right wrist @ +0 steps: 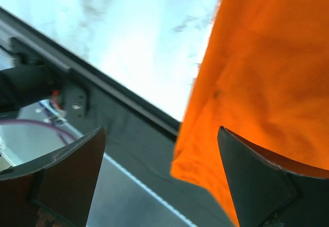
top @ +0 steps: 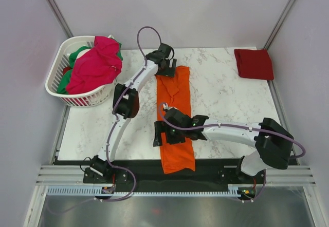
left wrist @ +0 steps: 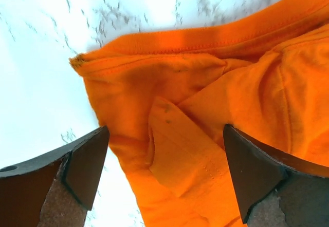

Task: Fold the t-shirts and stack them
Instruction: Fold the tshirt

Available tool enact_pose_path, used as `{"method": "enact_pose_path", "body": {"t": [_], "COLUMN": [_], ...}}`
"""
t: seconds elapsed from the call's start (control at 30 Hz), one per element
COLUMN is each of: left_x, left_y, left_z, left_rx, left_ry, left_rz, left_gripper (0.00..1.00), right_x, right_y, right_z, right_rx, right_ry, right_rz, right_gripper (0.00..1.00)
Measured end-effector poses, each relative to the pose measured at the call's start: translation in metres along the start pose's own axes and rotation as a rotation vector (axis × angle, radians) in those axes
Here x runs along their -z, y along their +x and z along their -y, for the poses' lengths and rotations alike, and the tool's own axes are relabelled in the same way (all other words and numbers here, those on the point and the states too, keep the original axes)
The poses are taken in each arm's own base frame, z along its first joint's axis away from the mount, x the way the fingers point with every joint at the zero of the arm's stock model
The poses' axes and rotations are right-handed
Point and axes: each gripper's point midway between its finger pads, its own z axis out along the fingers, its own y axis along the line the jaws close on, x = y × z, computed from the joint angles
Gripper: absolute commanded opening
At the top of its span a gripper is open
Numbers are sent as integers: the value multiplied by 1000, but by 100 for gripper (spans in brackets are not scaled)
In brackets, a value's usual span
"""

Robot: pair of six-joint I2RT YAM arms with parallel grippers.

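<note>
A bright orange t-shirt (top: 175, 119) lies as a long narrow strip down the middle of the table, and its near end hangs over the front edge. My left gripper (top: 167, 71) hovers open over the strip's far end, with the orange cloth (left wrist: 205, 109) between and below its fingers (left wrist: 77, 165). My right gripper (top: 163, 134) is open at the strip's left edge near the front. The shirt's near corner (right wrist: 257, 83) droops past the table edge there. A folded dark red t-shirt (top: 254, 63) lies at the back right. A magenta-pink t-shirt (top: 95, 62) and a green one (top: 77, 55) fill the basket.
The white slatted basket (top: 57, 68) stands at the table's back left corner. A black rail (top: 205, 174) runs along the front edge under the hanging shirt end. Grey walls close in the left, right and back.
</note>
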Motion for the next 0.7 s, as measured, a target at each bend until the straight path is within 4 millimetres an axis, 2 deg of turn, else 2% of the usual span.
{"method": "enact_pose_path", "body": {"t": [0.07, 0.13, 0.27, 0.4, 0.47, 0.57, 0.67, 0.7], "left_x": [3, 9, 35, 86, 118, 179, 232, 247], "left_y": [-8, -19, -46, -83, -96, -104, -93, -85], "left_z": [0, -1, 4, 6, 3, -7, -19, -23], "left_rx": [-11, -20, -38, -44, -39, -27, -4, 7], "left_ry": [15, 22, 57, 83, 88, 88, 87, 92], "left_rz": [25, 56, 132, 245, 293, 352, 384, 391], "left_gripper": [100, 100, 100, 100, 100, 100, 100, 98], "right_x": [13, 29, 62, 82, 91, 107, 122, 123], "right_y": [-10, -23, -48, -75, -99, -152, -205, -221], "right_z": [-24, -32, -33, -26, -13, 30, 81, 91], "right_rx": [26, 33, 43, 78, 68, -7, -75, -78], "right_ry": [-19, -8, 50, 121, 164, 247, 343, 357], "right_rz": [41, 94, 201, 292, 335, 414, 475, 481], "right_gripper": [98, 98, 98, 98, 98, 98, 98, 98]}}
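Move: The orange t-shirt lies as a long narrow strip running away from the robot, its middle about 26 cm back and 3 cm right of the left hand, just below it. The strip's far end is only some 5 cm ahead of that hand, and the basket's middle about 38 cm to its left. From the right hand, the shirt's middle is about 15 cm ahead, 4 cm right and 6 cm below. The shirt's near end is roughly 15 cm back, drooping past the table edge. The orange strip is left lying as both already open hands go clear. The left climbs about 25 cm from its far end, later drawing back some 7 cm and slightly left, the wrist tipping up. The right first rises about 10 cm, then sweeps some 20 cm forward and 12 cm right above the strip towards its far half, tipping up and turning clockwise. ##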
